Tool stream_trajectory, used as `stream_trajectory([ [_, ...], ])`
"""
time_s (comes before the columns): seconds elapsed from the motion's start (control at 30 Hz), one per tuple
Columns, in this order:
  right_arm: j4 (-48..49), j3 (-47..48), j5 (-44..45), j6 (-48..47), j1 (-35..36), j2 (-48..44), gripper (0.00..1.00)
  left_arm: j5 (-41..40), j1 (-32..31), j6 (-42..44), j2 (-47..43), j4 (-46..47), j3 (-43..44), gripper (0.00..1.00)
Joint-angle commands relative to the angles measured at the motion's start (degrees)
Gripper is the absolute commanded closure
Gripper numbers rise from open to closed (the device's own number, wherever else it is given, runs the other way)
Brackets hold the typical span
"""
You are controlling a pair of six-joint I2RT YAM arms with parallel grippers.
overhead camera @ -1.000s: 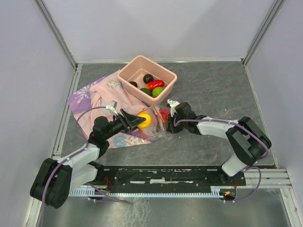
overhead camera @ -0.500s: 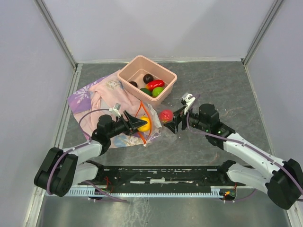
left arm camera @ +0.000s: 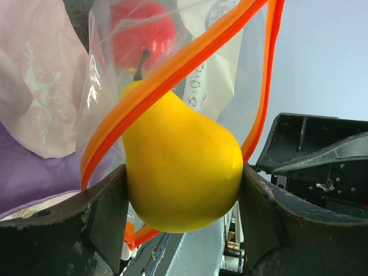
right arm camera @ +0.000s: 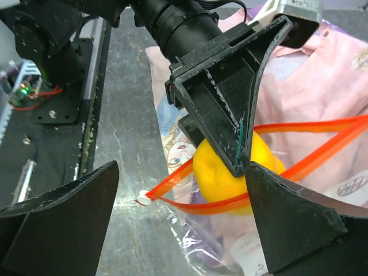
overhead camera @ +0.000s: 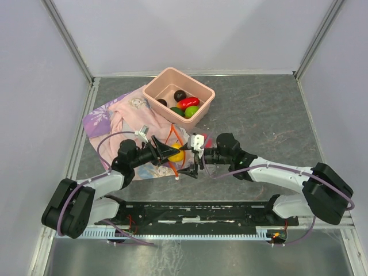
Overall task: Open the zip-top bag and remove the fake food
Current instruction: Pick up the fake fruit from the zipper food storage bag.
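The zip-top bag (overhead camera: 172,138) lies on the printed cloth, its orange-red zip strip (right arm camera: 190,201) parted into a loop with the white slider (right arm camera: 142,200) at its near end. My left gripper (left arm camera: 183,192) is shut on a piece of fake food, a yellow pear (left arm camera: 181,161), which sits in the bag's open mouth. A red fruit (left arm camera: 141,34) lies deeper inside the bag. My right gripper (right arm camera: 178,213) stands wide open above the bag, its fingers (right arm camera: 63,218) on either side of the slider, holding nothing.
A salmon-pink tub (overhead camera: 198,110) behind the bag holds dark, red and green fruits (overhead camera: 188,103). The pink-and-purple cloth (overhead camera: 112,118) spreads to the left. The two grippers are close together, facing each other from left and right.
My right gripper opened wide, drew back from the bag's right side, then swung in above the bag. The left gripper kept its hold on the pear.
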Motion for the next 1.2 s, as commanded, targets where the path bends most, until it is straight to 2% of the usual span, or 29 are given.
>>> stream_trajectory([
  [0.0, -2.2, 4.9, 3.2, -13.2, 1.3, 0.4, 0.01, 3.2, 0.2, 4.9, -0.8, 2.0, 0.2, 0.77],
  [0.1, -6.1, 6.8, 3.8, -19.3, 1.4, 1.2, 0.01, 3.9, 0.2, 6.0, -1.4, 1.3, 0.1, 0.78],
  [0.4, -11.9, 10.0, 8.3, -25.0, 2.7, 6.1, 0.01, 6.0, 0.2, 5.8, -3.5, 1.3, -0.4, 0.78],
  [0.6, -10.9, 10.0, 14.6, -25.7, 3.3, 8.4, 0.01, 7.6, 0.2, 2.6, -2.9, 5.4, -0.9, 0.77],
  [0.77, -5.9, 8.8, 18.4, -26.5, 5.2, 9.9, 0.0, 8.8, 0.1, 0.3, -1.3, 8.4, -1.0, 0.75],
  [0.93, -2.7, 7.7, 21.4, -26.6, 6.4, 10.0, 0.07, 9.0, 0.1, -1.2, -0.5, 10.5, -1.2, 0.72],
  [0.97, -1.8, 7.1, 21.4, -26.0, 6.4, 9.7, 0.09, 8.9, 0.1, -1.2, -0.4, 10.5, -1.2, 0.7],
  [1.03, -1.2, 6.5, 21.3, -25.5, 6.5, 9.0, 0.15, 8.6, 0.1, -1.4, -0.3, 10.4, -1.3, 0.59],
  [1.07, -1.8, 6.5, 21.2, -25.2, 6.5, 8.8, 0.23, 8.5, 0.1, -1.4, -0.4, 10.4, -1.4, 0.51],
  [1.1, -2.0, 6.5, 21.2, -25.2, 6.5, 8.6, 0.24, 8.4, 0.1, -1.5, -0.4, 10.4, -1.4, 0.49],
  [1.17, -2.8, 6.2, 21.4, -25.0, 6.5, 8.1, 0.34, 7.9, 0.1, -1.7, -1.0, 10.2, -1.5, 0.37],
])
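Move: The yellow pear is already held between my left fingertips, half out of the zip-top bag. From my open right hand it lies about 6 cm ahead, 3 cm to the left and 6 cm lower. The red fake food still in the bag sits some 5 cm ahead of my left hand, 12 cm to its right and 9 cm below. The pink bin's middle is roughly 22 cm straight ahead of the left hand, about 8 cm down. I bring my open right hand forward about 5 cm, then down nearly as much and slightly left onto the yellow pear, rolling it some 25 degrees and tipping its fingers downward. There I close them until they pinch the pear crosswise to my left fingers. Meanwhile my left hand keeps its grip, easing back about 2 cm and slightly up. ##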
